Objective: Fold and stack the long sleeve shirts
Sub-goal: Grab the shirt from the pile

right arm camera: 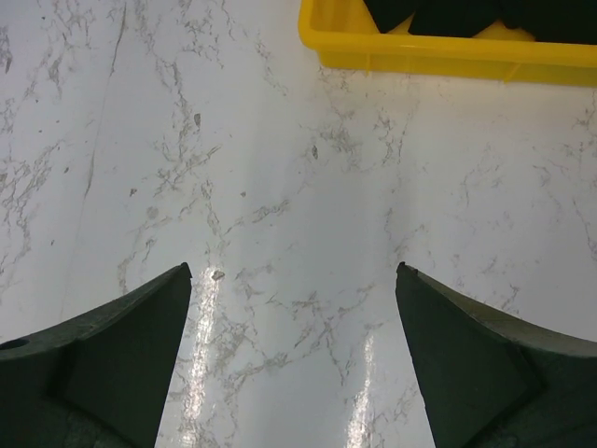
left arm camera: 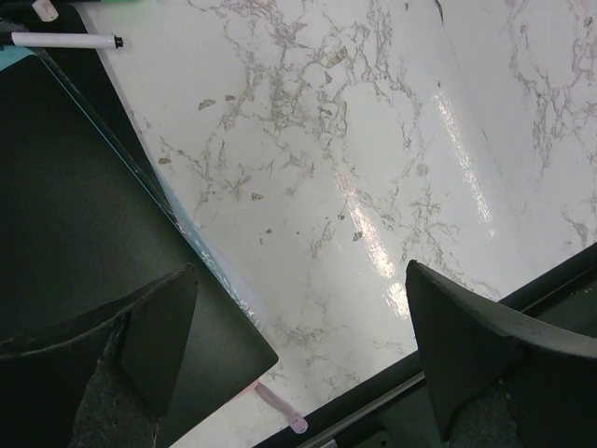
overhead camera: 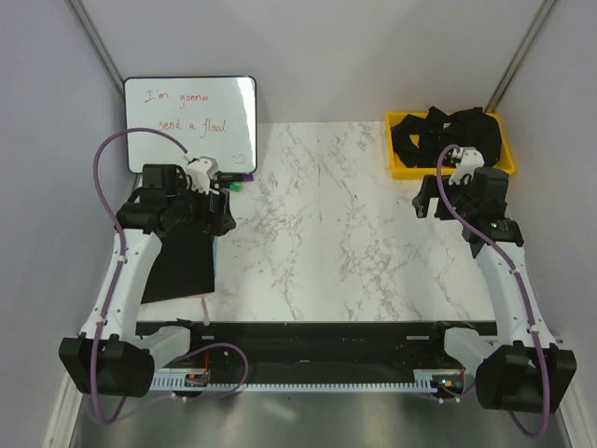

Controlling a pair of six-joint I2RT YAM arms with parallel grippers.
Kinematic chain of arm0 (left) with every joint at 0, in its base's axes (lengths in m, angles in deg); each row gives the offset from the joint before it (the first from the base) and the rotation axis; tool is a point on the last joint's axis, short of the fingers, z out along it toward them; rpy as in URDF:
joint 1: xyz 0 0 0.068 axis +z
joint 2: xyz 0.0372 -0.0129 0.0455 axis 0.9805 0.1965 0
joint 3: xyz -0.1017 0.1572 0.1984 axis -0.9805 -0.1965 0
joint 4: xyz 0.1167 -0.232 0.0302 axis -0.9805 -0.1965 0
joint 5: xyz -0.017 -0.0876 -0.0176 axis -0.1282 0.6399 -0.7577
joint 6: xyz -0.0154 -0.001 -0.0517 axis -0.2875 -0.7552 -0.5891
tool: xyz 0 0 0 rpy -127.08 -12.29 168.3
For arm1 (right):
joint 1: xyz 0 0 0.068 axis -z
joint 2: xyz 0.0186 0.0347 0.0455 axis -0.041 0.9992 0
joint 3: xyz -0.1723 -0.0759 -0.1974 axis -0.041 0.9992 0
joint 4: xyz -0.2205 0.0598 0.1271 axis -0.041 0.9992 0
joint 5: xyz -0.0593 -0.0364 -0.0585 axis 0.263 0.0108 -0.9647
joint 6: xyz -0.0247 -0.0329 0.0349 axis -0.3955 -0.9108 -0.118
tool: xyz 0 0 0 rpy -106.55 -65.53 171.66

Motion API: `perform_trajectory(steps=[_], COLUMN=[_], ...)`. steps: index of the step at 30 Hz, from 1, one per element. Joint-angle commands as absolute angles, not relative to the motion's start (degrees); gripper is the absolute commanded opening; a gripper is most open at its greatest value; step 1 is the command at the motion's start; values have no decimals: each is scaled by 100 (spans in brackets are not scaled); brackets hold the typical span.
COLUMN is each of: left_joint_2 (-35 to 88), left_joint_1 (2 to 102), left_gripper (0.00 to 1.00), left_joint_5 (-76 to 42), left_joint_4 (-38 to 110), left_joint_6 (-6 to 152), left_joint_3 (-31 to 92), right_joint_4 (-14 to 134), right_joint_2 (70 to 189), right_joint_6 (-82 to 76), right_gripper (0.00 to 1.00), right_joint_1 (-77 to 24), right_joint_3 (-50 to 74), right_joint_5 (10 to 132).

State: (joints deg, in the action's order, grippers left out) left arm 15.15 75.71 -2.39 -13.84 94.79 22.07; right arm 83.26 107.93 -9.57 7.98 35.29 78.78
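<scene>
The long sleeve shirts [overhead camera: 448,131] are a heap of black cloth in the yellow bin [overhead camera: 401,169] at the back right of the marble table. In the right wrist view only a strip of the shirts [right arm camera: 438,11] shows over the bin's rim [right arm camera: 448,56]. My right gripper [overhead camera: 427,197] [right arm camera: 294,268] hovers over bare marble just in front of the bin, open, with nothing between its fingers. My left gripper [overhead camera: 222,210] [left arm camera: 300,271] hangs open on the table's left side, above the edge of a flat black board [left arm camera: 84,215], holding nothing.
The black board [overhead camera: 177,266] lies at the left under the left arm, a pink tag [left arm camera: 280,409] at its near corner. A whiteboard [overhead camera: 191,117] with red writing leans at the back left. A white marker [left arm camera: 65,41] lies near it. Walls close both sides.
</scene>
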Motion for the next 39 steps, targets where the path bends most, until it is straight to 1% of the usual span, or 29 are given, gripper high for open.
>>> perform_trajectory(steps=[1,4,5,7,8,10,11,13,14,17,21,23,26,28,32,38,39], left_joint_2=[1710,1851,1929,2017,2105,2193,2237,2395,2465,2668,2888,2923,2862,2827,2782,2932,2975], left_joint_1=[7594,7586,7577,7551,7542,7542,7542,7542,7542,7533,7533,7533,7533,7533,7533,7533,7533], left_gripper=[99,99,99,99,99,99,99,99,99,99,99,99,99,99,99,99,99], left_joint_5=[-184,-158,-114,-44,-9,44,88,220,290,554,511,431,326,220,1,-210,-219], left_joint_4=[-1421,-1421,-1421,-1421,-1430,-1439,-1439,-1439,-1430,-1422,-1439,-1448,-1448,-1456,-1448,-1588,-1597], left_joint_6=[9435,9461,9522,9592,9671,9751,9794,9830,9839,9839,9848,9883,9961,10023,10102,10129,10129], left_joint_3=[2609,2758,2854,2951,3100,3285,3486,3698,3864,4041,3998,3867,3621,3489,3207,3215,3233], right_joint_4=[8247,8396,8449,8598,8599,8582,8547,8407,8345,8108,8028,8002,7800,7485,6860,6139,6138], right_joint_2=[11115,11720,11914,12555,12775,13408,13636,14330,14820,15543,16938,17615,18181,18603,19139,19596,19650], right_joint_6=[-994,-1293,-1347,-1478,-1496,-1549,-1627,-1672,-1716,-1751,-1857,-1839,-1892,-1988,-2050,-1954,-1953], right_gripper=[98,98,98,98,98,98,98,98,98,98,98,98,98,98,98,98,89], right_joint_1=[841,929,981,1166,1227,1403,1447,1535,1562,1641,1659,1659,1659,1659,1659,1659,1659], right_joint_3=[3038,2467,2074,1624,1160,683,185,-275,-729,-1547,-2639,-3261,-3799,-3933,-3933,-3871,-3906], right_joint_5=[7945,7927,7997,8094,8103,8085,8051,7726,7612,7260,7049,6716,6469,6451,6503,6372,6372])
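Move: The black shirt on the pile lies about 33 cm ahead of the right hand, some 16 cm to its right and 16 cm below. The yellow bin holding it is centred about 31 cm ahead of that hand, 15 cm to its right and 18 cm below. From the left hand, which has no part in the grab, the shirt is roughly 38 cm ahead, 70 cm to the right and 16 cm below. The black shirt in the yellow bin is what the right hand goes for: a fast, wide-open reach of about 33 cm forward and 18 to the right, arching slightly up over the bin's near rim, then plunging onto the cloth while turning some 15 degrees clockwise and rolling right side down; the fingertips end astride a fold. The left hand goes forward and up about 5 cm, then sinks back down. ##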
